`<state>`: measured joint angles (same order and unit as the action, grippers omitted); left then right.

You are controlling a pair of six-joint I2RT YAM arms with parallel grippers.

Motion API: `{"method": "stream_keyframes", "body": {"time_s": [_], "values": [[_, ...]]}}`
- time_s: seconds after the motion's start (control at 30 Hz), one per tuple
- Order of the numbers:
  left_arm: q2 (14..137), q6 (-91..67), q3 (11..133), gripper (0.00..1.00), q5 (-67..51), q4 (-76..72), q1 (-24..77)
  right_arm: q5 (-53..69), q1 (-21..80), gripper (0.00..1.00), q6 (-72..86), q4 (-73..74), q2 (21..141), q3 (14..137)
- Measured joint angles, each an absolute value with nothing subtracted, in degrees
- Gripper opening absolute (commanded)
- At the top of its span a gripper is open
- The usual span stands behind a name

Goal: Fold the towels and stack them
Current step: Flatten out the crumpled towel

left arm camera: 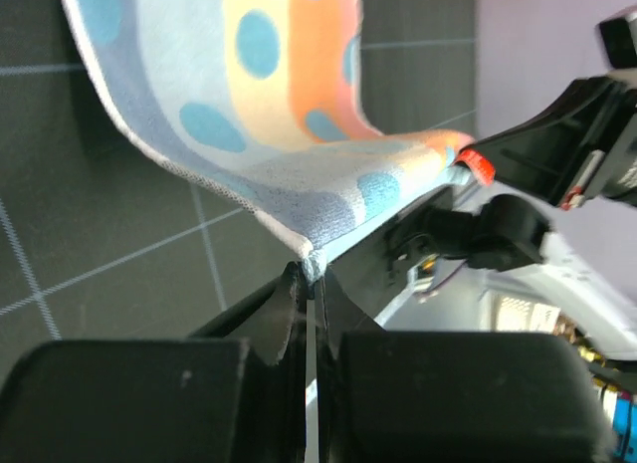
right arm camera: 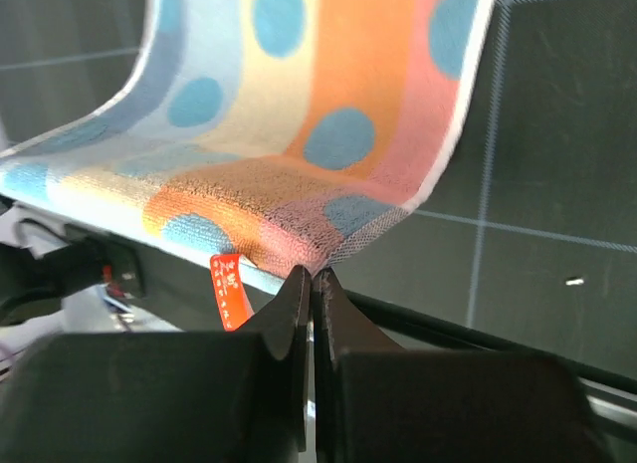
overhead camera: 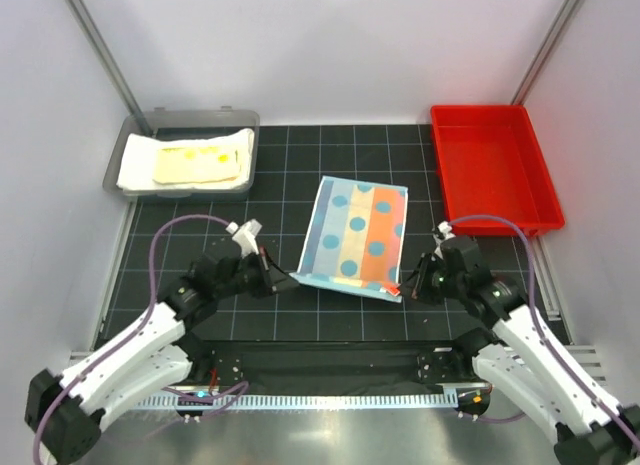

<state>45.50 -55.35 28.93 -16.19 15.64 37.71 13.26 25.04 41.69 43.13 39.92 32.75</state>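
Note:
A light-blue towel with orange and yellow stripes and blue dots (overhead camera: 358, 235) lies mid-mat, its near edge lifted. My left gripper (overhead camera: 293, 278) is shut on its near left corner (left arm camera: 314, 256). My right gripper (overhead camera: 403, 288) is shut on the near right corner (right arm camera: 317, 267), beside a red tag (right arm camera: 229, 289). From both wrist views the cloth (left arm camera: 269, 105) curves up and away from the fingertips. A white towel (overhead camera: 140, 163) and a pale yellow patterned towel (overhead camera: 198, 165) lie folded in the grey tray (overhead camera: 186, 120) at back left.
A red bin (overhead camera: 492, 165) stands at the back right, partly off the black gridded mat (overhead camera: 280, 200). Metal frame posts rise at both back corners. White walls close in on three sides.

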Motion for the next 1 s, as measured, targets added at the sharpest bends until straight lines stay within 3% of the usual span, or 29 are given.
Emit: {"method": "stream_keyframes", "body": {"time_s": [0.1,0.23,0.53,0.83,1.0], "values": [[38.70,-56.95,29.30,0.00,-14.68,18.04,38.02,14.09,25.19,0.01,42.85,44.75,34.98,35.53],[37.76,-58.30,35.31,0.00,-13.19,22.65,38.06,14.96,25.23,0.01,43.38,46.39,37.01,45.19],[46.37,-57.23,64.14,0.00,-14.20,24.21,38.00,16.19,25.17,0.01,42.44,41.85,43.38,73.01],[42.06,-64.05,70.74,0.00,-18.02,20.60,40.23,18.74,25.15,0.01,49.54,33.56,30.98,75.09],[45.84,-63.90,76.03,0.00,-18.02,20.10,40.60,17.02,24.99,0.01,52.07,27.44,31.03,74.81]]}}
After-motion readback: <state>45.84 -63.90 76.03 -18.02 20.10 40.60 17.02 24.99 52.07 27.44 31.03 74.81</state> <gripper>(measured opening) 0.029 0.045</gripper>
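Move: Both hands already pinch the towel's near corners, with its middle spread on the table: from the left hand about 14 cm ahead, 15 cm to the right and 9 cm below. From the right hand it is roughly 13 cm ahead, 10 cm to the left and 7 cm below. The plastic tray with the folded towels is some 38 cm ahead and 29 cm left of the left hand; the red bin is about 36 cm ahead and 27 cm right of the right hand. Both arms sweep the pinched near edge steeply up together, the left hand about 35 cm and the right nearly 40, going slightly forward on the way up and then easing back towards the bases near the top, while the distance between the hands stays about the same. As they climb, the wrists tilt the fingers from pointing down towards level, the right one more strongly, and both grippers stay shut on their corners, peeling the towel off the table. ##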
